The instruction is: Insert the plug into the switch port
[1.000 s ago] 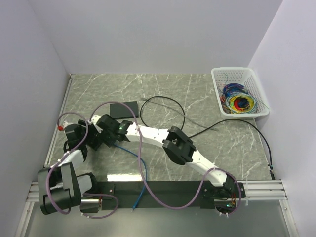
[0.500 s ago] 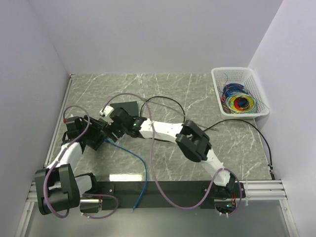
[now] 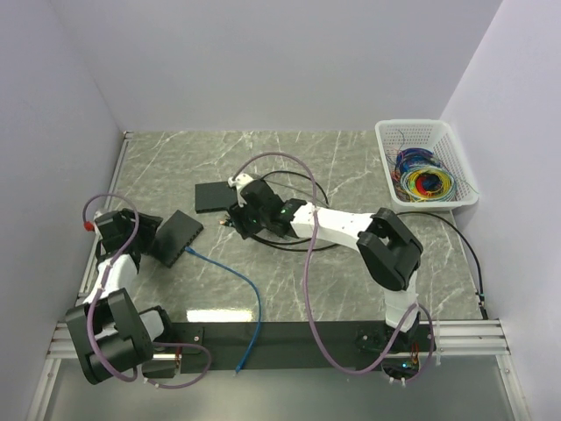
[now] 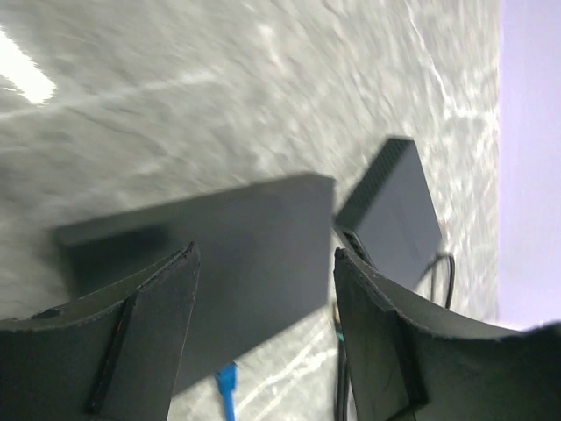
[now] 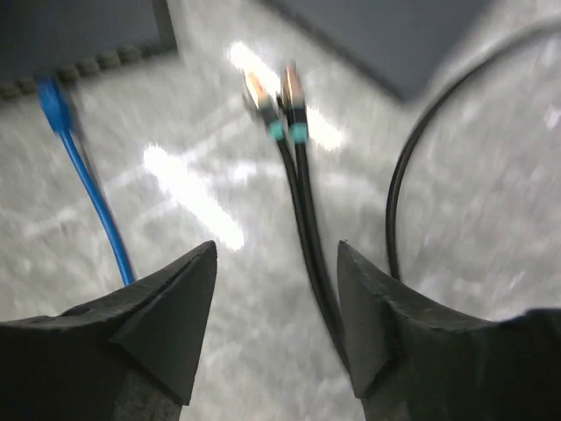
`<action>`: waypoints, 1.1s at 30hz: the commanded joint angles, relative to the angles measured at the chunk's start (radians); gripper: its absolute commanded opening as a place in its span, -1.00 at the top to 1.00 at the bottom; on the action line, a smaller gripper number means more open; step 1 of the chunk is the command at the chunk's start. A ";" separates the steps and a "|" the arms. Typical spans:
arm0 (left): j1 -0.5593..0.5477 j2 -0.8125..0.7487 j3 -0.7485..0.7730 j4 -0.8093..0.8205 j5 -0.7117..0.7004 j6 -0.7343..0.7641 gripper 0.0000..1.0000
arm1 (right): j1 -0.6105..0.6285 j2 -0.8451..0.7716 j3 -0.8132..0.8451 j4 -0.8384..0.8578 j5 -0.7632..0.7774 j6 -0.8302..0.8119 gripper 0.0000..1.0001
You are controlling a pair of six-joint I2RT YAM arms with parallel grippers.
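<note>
The black switch (image 3: 178, 237) lies on the table at the left; the left wrist view shows it (image 4: 219, 254) between my spread fingers. My left gripper (image 3: 152, 235) (image 4: 263, 294) is open and empty at its left end. The blue cable's plug (image 3: 195, 252) (image 4: 225, 386) (image 5: 53, 92) sits in a port on the switch's edge (image 5: 79, 66). My right gripper (image 3: 237, 219) (image 5: 276, 289) is open and empty over a black twin cable with teal-collared plugs (image 5: 279, 101).
A second flat black box (image 3: 216, 195) (image 4: 390, 210) lies behind the switch. The blue cable (image 3: 250, 294) runs to the front rail. Black cables (image 3: 298, 189) loop across the middle. A white basket (image 3: 383, 149) of coloured wires stands at the back right.
Both grippers were bunched together over the switch. The left gripper has drawn back left. The right arm has swung right and back, and the switch now shows uncovered.
</note>
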 commanded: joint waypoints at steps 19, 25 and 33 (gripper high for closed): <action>0.035 0.063 -0.099 0.260 -0.177 -0.018 -0.39 | 0.004 0.010 0.013 -0.051 -0.009 0.085 0.24; 0.035 0.127 -0.105 0.299 -0.077 -0.012 -0.34 | 0.002 0.071 0.055 -0.045 -0.054 0.079 0.28; 0.036 0.083 -0.148 0.277 0.068 -0.067 -0.35 | -0.013 0.200 0.208 -0.054 -0.068 0.061 0.35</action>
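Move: The loose pair of teal-banded plugs lies on the table about 4 cm ahead of the empty right hand, 6 cm to its left and 8 cm below. The second switch is some 8 cm farther out than the plugs and 2 cm to their left; the blue plug, already at the port side of the near switch, is about 5 cm back and 16 cm left of the right hand, at nearly table height. From the left hand, the teal-banded plugs are roughly 22 cm to the right, 5 cm ahead and 6 cm below. The right hand first eases back, right and down by about 2 cm each way, nearly pauses, then comes left and forward while sinking towards the teal-banded plugs, ending some 5 cm lower than it began; its fingers tip slightly further down and narrow from fairly wide to about a third open, touching nothing. Empty and open, the left hand drifts about 4 cm left beside the near switch, sinking a little and turning some 10 degrees counter-clockwise, then swings partly back to the right and forward. ##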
